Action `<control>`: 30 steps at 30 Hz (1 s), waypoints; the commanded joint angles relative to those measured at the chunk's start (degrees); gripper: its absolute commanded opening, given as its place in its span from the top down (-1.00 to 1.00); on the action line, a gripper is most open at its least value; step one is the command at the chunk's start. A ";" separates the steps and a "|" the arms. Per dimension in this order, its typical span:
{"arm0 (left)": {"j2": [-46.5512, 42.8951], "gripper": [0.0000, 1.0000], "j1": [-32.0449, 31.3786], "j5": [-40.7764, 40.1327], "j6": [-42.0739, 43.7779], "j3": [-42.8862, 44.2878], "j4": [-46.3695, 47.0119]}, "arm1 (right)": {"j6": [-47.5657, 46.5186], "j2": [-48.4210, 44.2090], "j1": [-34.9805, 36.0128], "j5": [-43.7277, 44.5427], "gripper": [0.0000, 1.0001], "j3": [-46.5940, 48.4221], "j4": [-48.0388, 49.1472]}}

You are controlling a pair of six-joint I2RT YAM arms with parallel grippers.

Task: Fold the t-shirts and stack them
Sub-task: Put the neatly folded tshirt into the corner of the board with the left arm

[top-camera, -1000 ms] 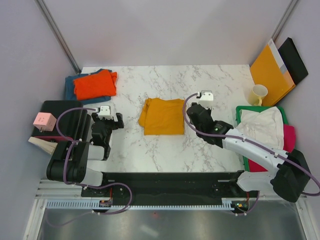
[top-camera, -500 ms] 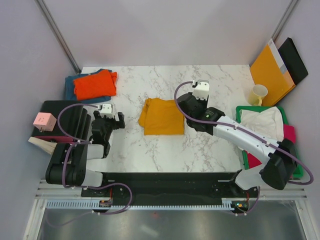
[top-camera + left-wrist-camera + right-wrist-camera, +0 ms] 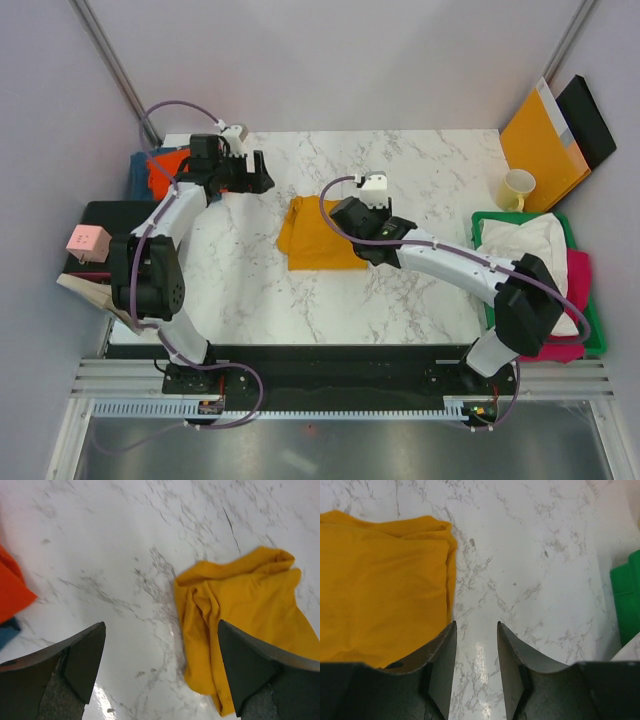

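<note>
A folded mustard-yellow t-shirt (image 3: 320,235) lies mid-table; it also shows in the left wrist view (image 3: 240,610) and the right wrist view (image 3: 380,590). My left gripper (image 3: 262,172) is wide open and empty, above bare marble between the yellow shirt and the orange t-shirt (image 3: 165,165). The orange shirt lies on a teal-blue one (image 3: 137,175) at the back left, partly hidden by my left arm. My right gripper (image 3: 476,630) is narrowly open and empty, well above the yellow shirt's right edge (image 3: 362,232). A white t-shirt (image 3: 520,250) and a magenta one (image 3: 578,275) lie at the right.
A green tray (image 3: 490,220) holds the white and magenta shirts. A cream mug (image 3: 517,188), an orange-brown envelope (image 3: 540,140) and a black folder (image 3: 590,120) stand at the back right. A pink box (image 3: 88,242) sits on a black tray (image 3: 120,215) at the left.
My left arm swung from its near-left spot up to the back left, past the orange shirt. My right gripper moved left to the yellow shirt's right edge.
</note>
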 commanded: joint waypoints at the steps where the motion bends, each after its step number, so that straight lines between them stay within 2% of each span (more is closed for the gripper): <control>1: 2.77 -0.99 -0.29 13.66 0.19 0.44 -17.28 | -0.69 3.55 0.55 -3.32 0.09 2.79 4.96; 3: 1.80 -0.99 -0.56 15.95 1.25 -1.23 -17.10 | -0.08 6.54 0.64 -4.20 0.10 3.41 5.85; 7: -0.74 -0.99 -0.65 23.14 -2.08 -5.62 -13.52 | 0.53 11.90 0.64 -6.40 0.11 5.86 8.92; 9: -2.32 -0.99 -1.00 23.96 -4.19 -8.78 -11.31 | 0.80 14.98 0.64 -7.19 0.13 6.83 9.80; 13: -2.68 -0.99 -2.32 21.76 -7.53 -12.83 -6.21 | 1.06 20.86 0.47 -9.13 0.14 10.86 11.56; 17: 0.04 -0.99 -2.49 22.12 -6.58 -11.71 -6.02 | 2.29 26.58 0.38 -10.27 0.17 14.13 11.74; 30: 9.96 -0.99 -4.86 11.67 -6.57 -5.63 -8.22 | 5.46 28.26 -2.52 -12.73 0.18 12.82 11.39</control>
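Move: The folded yellow t-shirt's middle lies about 12 cm back, 20 cm to the right and 16 cm below the left hand. From the right hand it is roughly 2 cm ahead, 14 cm to the left and 15 cm below. Up in the far left corner, the red t-shirt is some 8 cm ahead and 20 cm left of the left hand, 14 cm below, with the blue t-shirt under it at about 8 cm ahead, 22 cm left and 15 cm below. The right hand sinks about 12 cm while sliding left and some 5 cm forward over the yellow t-shirt, its half-open fingers coming down onto the cloth right of its middle. Wide open throughout, the left hand swings back, down and right to the shirt's left edge, tipping its fingers down some 25 degrees, then eases a few centimetres forward again as it sinks further, without closing on the cloth. ##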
